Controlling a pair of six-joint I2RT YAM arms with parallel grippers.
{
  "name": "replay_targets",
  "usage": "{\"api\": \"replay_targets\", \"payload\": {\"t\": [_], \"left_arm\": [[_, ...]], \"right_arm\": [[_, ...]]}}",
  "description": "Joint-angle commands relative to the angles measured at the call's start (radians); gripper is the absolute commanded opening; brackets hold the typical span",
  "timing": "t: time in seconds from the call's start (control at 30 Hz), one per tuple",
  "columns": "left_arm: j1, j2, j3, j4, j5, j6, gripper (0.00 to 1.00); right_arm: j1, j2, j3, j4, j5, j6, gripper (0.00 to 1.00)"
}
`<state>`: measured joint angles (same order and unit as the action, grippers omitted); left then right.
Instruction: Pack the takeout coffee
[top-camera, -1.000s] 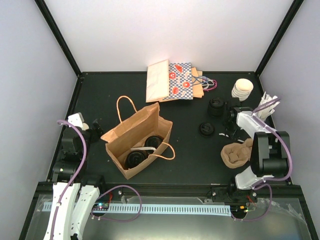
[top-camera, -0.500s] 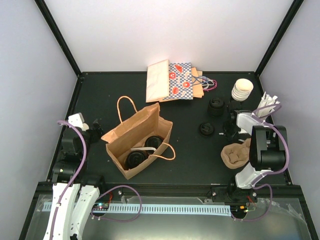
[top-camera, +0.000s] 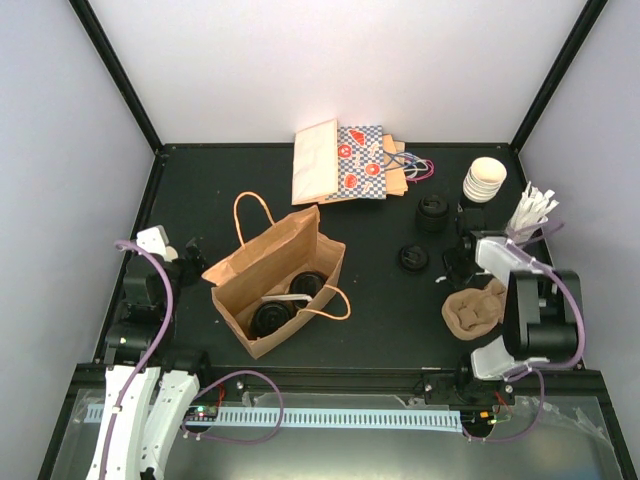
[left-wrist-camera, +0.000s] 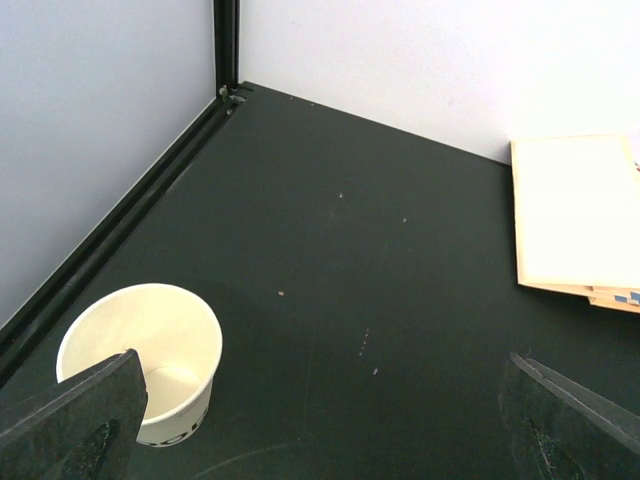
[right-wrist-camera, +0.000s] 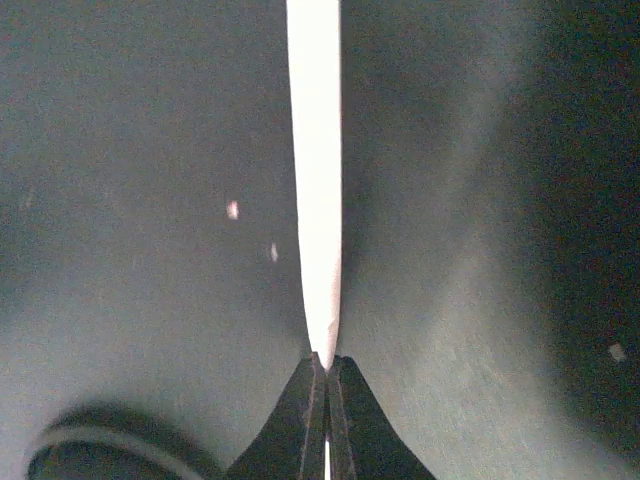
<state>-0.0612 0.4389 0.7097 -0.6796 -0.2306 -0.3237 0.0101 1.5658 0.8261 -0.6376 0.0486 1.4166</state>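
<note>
An open brown paper bag (top-camera: 262, 262) stands at centre left. Two round black lids (top-camera: 270, 318) show inside it with a white strip between them; whatever is under them is hidden. A black-lidded item (top-camera: 432, 212) and a loose black lid (top-camera: 413, 258) sit to the right. My right gripper (top-camera: 455, 264) is low beside that lid. In the right wrist view it (right-wrist-camera: 327, 365) is shut on a thin white strip (right-wrist-camera: 315, 150). My left gripper (left-wrist-camera: 320, 440) is open, with an unlidded cream cup (left-wrist-camera: 140, 365) by its left finger (left-wrist-camera: 70, 420).
Flat paper bags (top-camera: 345, 162) lie at the back. A stack of cream cups (top-camera: 484, 178) and a holder of white strips (top-camera: 535, 210) stand at the back right. A brown pulp cup carrier (top-camera: 475, 308) lies near the right arm's base.
My right gripper has drawn back toward the near edge, away from the white strips, with a strip in its jaws. The left arm has not moved.
</note>
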Motion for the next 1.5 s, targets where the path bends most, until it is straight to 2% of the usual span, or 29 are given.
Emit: {"api": "replay_targets", "payload": {"t": [0.0, 0.17, 0.37, 0.57, 0.67, 0.73, 0.87, 0.93, 1.03, 1.2, 1.37, 1.43, 1.47], "left_arm": [[-0.006, 0.012, 0.005, 0.022, 0.0, 0.011, 0.99], [-0.005, 0.014, 0.004, 0.022, -0.002, 0.011, 0.99], [-0.006, 0.021, 0.007, 0.017, -0.005, 0.011, 0.99], [-0.006, 0.016, 0.007, 0.015, -0.015, 0.012, 0.99], [-0.005, 0.014, 0.007, 0.013, -0.022, 0.011, 0.99], [-0.004, 0.013, 0.007, 0.014, -0.023, 0.012, 0.99], [-0.005, 0.02, 0.007, 0.017, -0.012, 0.018, 0.99], [-0.004, 0.021, 0.006, 0.018, -0.004, 0.022, 0.99], [-0.004, 0.022, 0.008, 0.022, 0.012, 0.026, 0.99], [-0.005, 0.02, 0.008, 0.025, 0.045, 0.042, 0.99], [-0.005, 0.013, 0.009, 0.028, 0.07, 0.057, 0.99], [-0.005, 0.009, 0.011, 0.028, 0.078, 0.064, 0.99], [-0.005, 0.007, 0.011, 0.029, 0.084, 0.067, 0.99]], "right_arm": [[0.024, -0.177, -0.061, -0.038, -0.061, 0.062, 0.01], [0.038, -0.352, -0.11, -0.036, -0.094, 0.138, 0.01], [0.123, -0.424, -0.051, -0.048, -0.177, 0.204, 0.01], [0.328, -0.478, 0.099, -0.069, -0.242, 0.224, 0.01], [0.495, -0.525, 0.231, -0.078, -0.168, 0.185, 0.01], [0.612, -0.542, 0.3, 0.004, -0.133, 0.062, 0.01], [0.743, -0.491, 0.446, 0.139, -0.243, -0.387, 0.01], [0.84, -0.456, 0.516, 0.106, -0.18, -0.598, 0.01], [0.965, -0.436, 0.527, 0.139, -0.104, -0.906, 0.01], [1.0, -0.438, 0.353, 0.443, -0.177, -1.127, 0.01], [1.067, -0.393, 0.294, 0.58, -0.162, -1.356, 0.01], [1.077, -0.382, 0.291, 0.589, -0.163, -1.408, 0.06], [1.077, -0.379, 0.29, 0.587, -0.166, -1.425, 0.14]]}}
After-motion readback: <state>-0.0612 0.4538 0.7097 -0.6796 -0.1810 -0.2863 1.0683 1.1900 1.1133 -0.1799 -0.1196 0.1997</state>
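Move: The right hand is low at the table, already pinching the white straw; the open paper bag it is bound for stands about 43 cm to its left and 12 cm back, its middle some 11 cm higher. A loose black lid lies 12 cm left and 3 cm ahead of this hand, the black lid stack 7 cm left and 14 cm ahead, the pulp tray 7 cm right and 9 cm back. From the left hand the bag is about 28 cm right, 6 cm back and 13 cm below. Keeping its pinch on the straw, the right hand lifts it off the table and carries it in a high arc, some 37 cm left towards the paper bag, peaking nearly 40 cm up and sinking about 6 cm at the end, while easing roughly 11 cm back. On the way the wrist swings from pointing straight down to pointing mostly left, slightly forward and down, which brings the hand over the right side of the bag's opening with the straw slanting up out of the fingertips. ##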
